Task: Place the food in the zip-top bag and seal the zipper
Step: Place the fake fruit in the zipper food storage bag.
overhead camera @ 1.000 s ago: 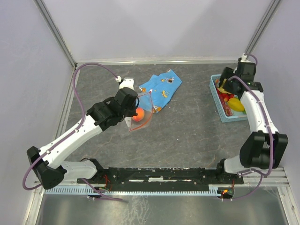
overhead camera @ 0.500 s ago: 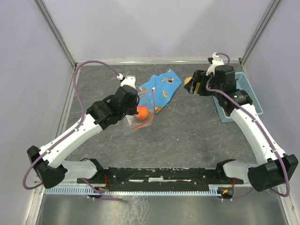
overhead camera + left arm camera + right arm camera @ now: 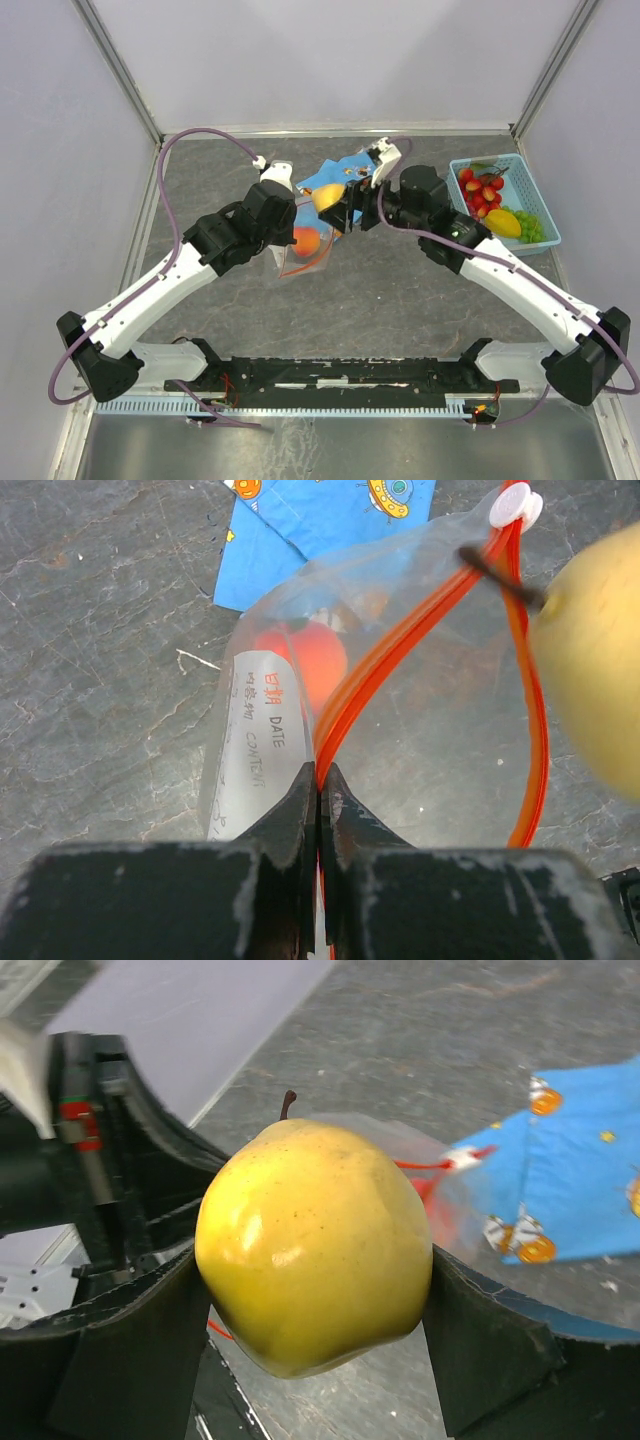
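Note:
The zip-top bag (image 3: 303, 256) (image 3: 430, 750) lies by the blue cloth with an orange fruit (image 3: 307, 240) (image 3: 312, 662) inside. My left gripper (image 3: 284, 217) (image 3: 320, 772) is shut on the red-orange zipper (image 3: 345, 712), and the mouth gapes to the right. My right gripper (image 3: 336, 205) (image 3: 312, 1260) is shut on a yellow, apple-shaped fruit (image 3: 327, 197) (image 3: 315, 1245), held just above and beside the bag's mouth. That fruit (image 3: 592, 650) shows at the right edge of the left wrist view. More food, red strawberries (image 3: 481, 190), a lemon (image 3: 505, 222) and green grapes (image 3: 535, 229), sits in the basket.
A light-blue basket (image 3: 487, 160) stands at the far right. The blue patterned cloth (image 3: 345, 176) (image 3: 320, 520) (image 3: 570, 1190) lies behind the bag and partly under it. A white slider tab (image 3: 515, 502) sits at the zipper's far end.
My right arm has swung left from the basket to the bag's mouth, carrying the yellow fruit. The left gripper has kept its hold on the zipper with little movement.

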### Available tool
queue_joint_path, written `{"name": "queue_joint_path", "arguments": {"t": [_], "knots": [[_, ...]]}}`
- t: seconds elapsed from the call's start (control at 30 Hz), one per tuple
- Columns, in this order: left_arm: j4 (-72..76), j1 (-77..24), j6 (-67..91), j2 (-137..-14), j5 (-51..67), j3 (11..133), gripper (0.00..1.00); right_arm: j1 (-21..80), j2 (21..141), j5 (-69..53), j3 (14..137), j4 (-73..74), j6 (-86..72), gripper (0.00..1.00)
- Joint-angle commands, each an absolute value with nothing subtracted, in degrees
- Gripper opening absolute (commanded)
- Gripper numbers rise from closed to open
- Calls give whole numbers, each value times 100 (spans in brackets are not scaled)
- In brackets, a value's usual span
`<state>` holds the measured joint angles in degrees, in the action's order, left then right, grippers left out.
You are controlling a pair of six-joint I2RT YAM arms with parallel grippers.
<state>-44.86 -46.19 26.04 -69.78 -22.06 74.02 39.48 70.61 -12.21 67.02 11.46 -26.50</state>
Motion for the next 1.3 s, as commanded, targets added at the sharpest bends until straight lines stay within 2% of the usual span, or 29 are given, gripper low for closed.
{"name": "queue_joint_path", "arguments": {"t": [0.0, 0.4, 0.83, 1.27], "knots": [[-4184, -4594, 2396, -6873, -2105, 7515, 3, 4314, 7210, -1414, 6812, 193, -2430, 55], [-4071, -4595, 2733, -6868, -2087, 7451, 3, 4612, 7267, -1243, 6068, 129, -2596, 55], [-4033, -4594, 2786, -6975, -2009, 7488, 3, 4608, 7286, -1031, 5858, 1019, -2663, 55], [-4298, -4594, 2822, -7259, -2242, 7594, 3, 4606, 6772, -913, 6072, 1661, -2140, 56]]}}
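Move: The yellow pear is already held in the right gripper. From that hand, the zipper bag's open mouth is about 13 cm lower, some 5 cm back and 5 cm to the left. The peach inside the bag is about 6 cm left, 1 cm back and 18 cm below; the blue cloth is some 10 cm ahead, 3 cm right and 20 cm down. From the left hand, pinching the rim, the mouth is roughly 5 cm right, 2 cm ahead and 3 cm lower. Carry the pear on left about 4 cm while drawing back a little, then sink the right gripper some 10 cm towards the open mouth, easing back and to the right again and tipping the fingertips down slightly. Keep the pear gripped throughout. With the left gripper, keep pinching the bag's rim almost in place, sinking about 1 cm at the very end. ##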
